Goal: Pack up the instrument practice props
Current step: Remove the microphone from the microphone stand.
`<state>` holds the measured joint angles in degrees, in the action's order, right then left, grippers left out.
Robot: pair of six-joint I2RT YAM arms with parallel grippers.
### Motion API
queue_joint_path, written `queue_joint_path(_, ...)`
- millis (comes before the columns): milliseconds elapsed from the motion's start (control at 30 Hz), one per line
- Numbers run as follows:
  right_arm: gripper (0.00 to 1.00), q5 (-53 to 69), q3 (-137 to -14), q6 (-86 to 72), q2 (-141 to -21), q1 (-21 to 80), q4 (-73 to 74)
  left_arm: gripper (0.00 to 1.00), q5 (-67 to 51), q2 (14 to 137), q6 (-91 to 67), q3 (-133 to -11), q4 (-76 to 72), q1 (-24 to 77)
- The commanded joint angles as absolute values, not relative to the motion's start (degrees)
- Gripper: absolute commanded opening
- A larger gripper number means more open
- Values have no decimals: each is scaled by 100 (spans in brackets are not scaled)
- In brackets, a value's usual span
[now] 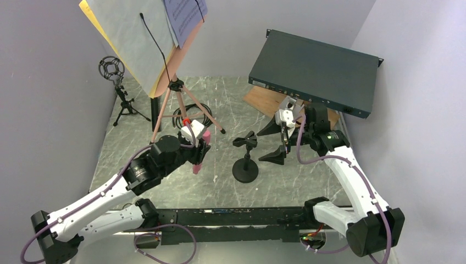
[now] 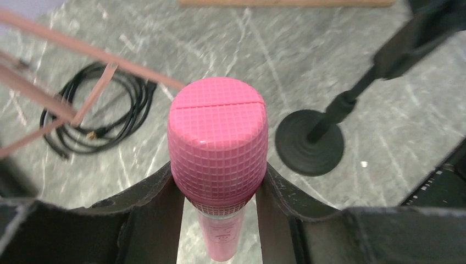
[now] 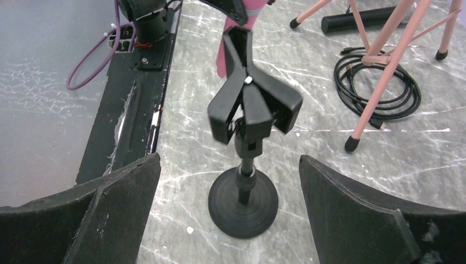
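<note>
My left gripper [image 1: 200, 149] [image 2: 218, 171] is shut on a pink microphone [image 1: 198, 162] [image 2: 218, 137], just under its gridded head, with the handle pointing down at the table. A black mic holder [image 1: 245, 157] [image 3: 250, 104] on a round base [image 3: 243, 201] stands upright at mid-table. My right gripper [image 1: 273, 142] [image 3: 228, 160] is open beside it, wide jaws facing the holder, touching nothing. The pink music desk [image 1: 171, 66] on tripod legs [image 3: 384, 60] carries white and yellow pages [image 1: 132, 38]. A second black holder [image 1: 112, 69] on a small tripod stands at the back left.
A coiled black cable [image 1: 192, 115] [image 2: 99, 118] [image 3: 379, 82] lies by the tripod feet, with a black cylinder [image 3: 357, 21] beyond. The dark teal rack box [image 1: 316, 69] leans on a wooden board [image 1: 261, 99] at the back right. Grey walls close in on both sides.
</note>
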<state>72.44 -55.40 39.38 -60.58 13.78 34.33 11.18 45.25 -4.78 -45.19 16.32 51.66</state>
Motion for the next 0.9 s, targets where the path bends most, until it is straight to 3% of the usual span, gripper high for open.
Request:
queue_joint_path(0,99,7353,-5270,3973,-5786,1346,3226,0,2013,4606,-1175,-4327,1760,4867)
queue_joint_path(300,99,7205,-4992,3903,-5604,1213,3138,0,1033,4905,-2591,-4208,2408,2679)
queue_joint_path(600,99,7185,-4944,3928,-5559,1195,3146,0,2791,4974,-3034,-5008,4282,2022)
queue_joint_path(733,99,7189,-4931,3920,-5547,1195,3140,0,3250,5117,-2571,-5284,4313,1556)
queue_joint_path(867,99,7191,-4914,3904,-5518,1195,3138,0,2927,5630,-2001,-5640,3842,779)
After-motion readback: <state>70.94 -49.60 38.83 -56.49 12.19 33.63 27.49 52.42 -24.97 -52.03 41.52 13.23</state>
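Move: Ahead and to the left of the left hand, which already holds the pink microphone clear of its stand, the black microphone lies about 31 cm out, 23 cm left and 21 cm below. The music stand's near left foot is roughly 17 cm ahead and 24 cm left. From the right hand, the empty microphone stand is some 9 cm left, level fore and aft, its middle 10 cm lower; the black microphone is about 30 cm ahead, 50 cm left. Swinging left away from the microphone stand, the left hand carries the still-gripped pink microphone about 22 cm towards the black microphone's side, edging 5 cm forward. It sinks some 8 cm, then lifts slightly, while the wrist turns about 60 degrees counter-clockwise and tips down. The right hand, wide open, settles some 2 cm lower beside the microphone stand. ##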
